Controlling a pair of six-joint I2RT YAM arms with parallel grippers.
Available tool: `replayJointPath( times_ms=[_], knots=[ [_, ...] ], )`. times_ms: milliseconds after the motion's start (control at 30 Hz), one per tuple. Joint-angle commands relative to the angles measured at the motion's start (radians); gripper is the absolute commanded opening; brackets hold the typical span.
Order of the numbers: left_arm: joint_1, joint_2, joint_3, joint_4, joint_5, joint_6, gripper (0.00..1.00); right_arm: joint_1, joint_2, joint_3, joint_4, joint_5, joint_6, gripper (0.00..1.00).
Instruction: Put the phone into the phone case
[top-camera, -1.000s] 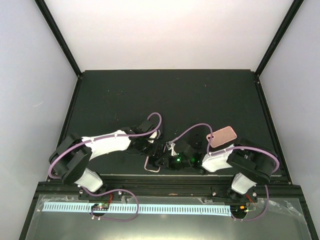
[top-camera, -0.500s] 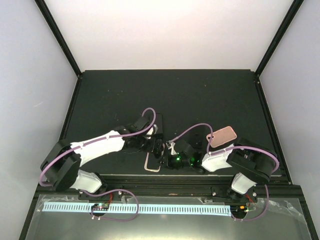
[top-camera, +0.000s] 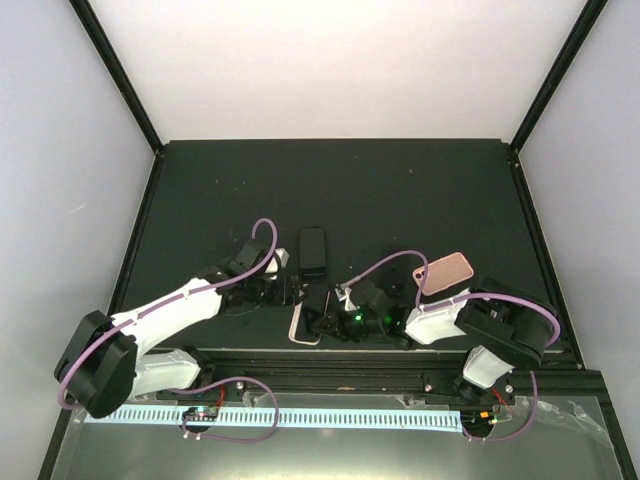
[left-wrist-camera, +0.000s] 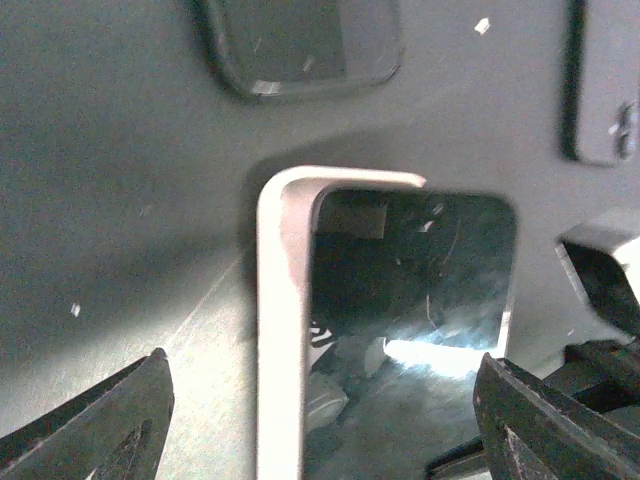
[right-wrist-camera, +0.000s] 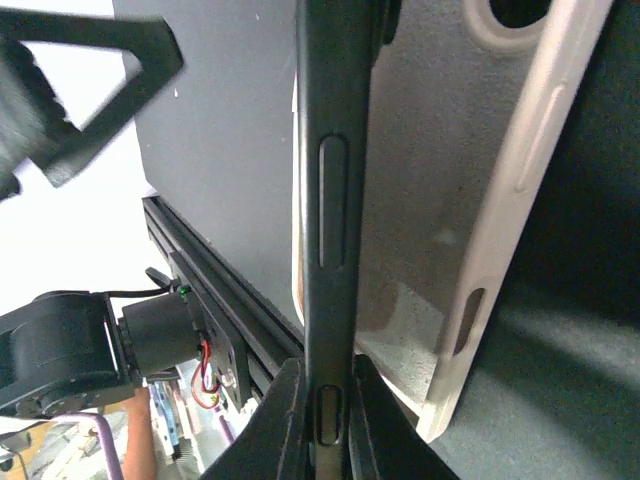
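Observation:
My right gripper (right-wrist-camera: 325, 388) is shut on the dark phone (right-wrist-camera: 333, 170), which stands on its long edge with its side buttons toward the camera. Right beside the phone lies the pale pink phone case (right-wrist-camera: 470, 190), open side up, near the table's front edge. In the top view the right gripper (top-camera: 326, 317) and phone (top-camera: 317, 298) are at the case (top-camera: 301, 328). The left wrist view shows the case's pale rim (left-wrist-camera: 280, 320) round a glossy dark screen (left-wrist-camera: 410, 260). My left gripper (left-wrist-camera: 322, 368) is open, one finger either side of the case, empty (top-camera: 289, 291).
A black phone-shaped device (top-camera: 313, 250) lies flat just behind the grippers. A second, pink case (top-camera: 445, 272) rests by the right arm. The table's front rail (top-camera: 330, 357) runs directly below the pale case. More dark flat devices show at the top (left-wrist-camera: 300, 45) and right (left-wrist-camera: 605, 80) of the left wrist view.
My left arm has swung back and to the left, uncovering the black device behind it. The right gripper stays at the pale case with the phone.

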Motion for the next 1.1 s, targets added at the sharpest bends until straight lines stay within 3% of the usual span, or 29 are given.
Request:
replayJointPath(
  times_ms=[0,467,1067],
  knots=[
    [0.014,-0.036,-0.09,0.091,0.049,-0.011,0.84,-0.016,0.008,0.006,0.017,-0.073,0.052,0.03],
    [0.021,-0.034,-0.242,0.261,0.139,-0.016,0.7,-0.068,0.091,0.073,-0.004,-0.16,0.042,0.04],
    [0.014,-0.048,-0.395,0.516,0.303,-0.21,0.49,-0.082,0.168,0.097,-0.018,-0.152,-0.003,0.05]
  ],
)
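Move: The beige phone case, with the phone held over it, has its middle about 5 cm back of the left hand, 3 cm to its right and 6 cm below. A black phone lies past it, 12 cm ahead of the left hand and 5 cm to its right. From the right hand, which already pinches the held phone's right side, the case's middle is some 4 cm left, 1 cm ahead and 2 cm below. Left hand sinks and draws back about 5 cm, narrowing astride the case's left rim; right keeps pinching the phone. ##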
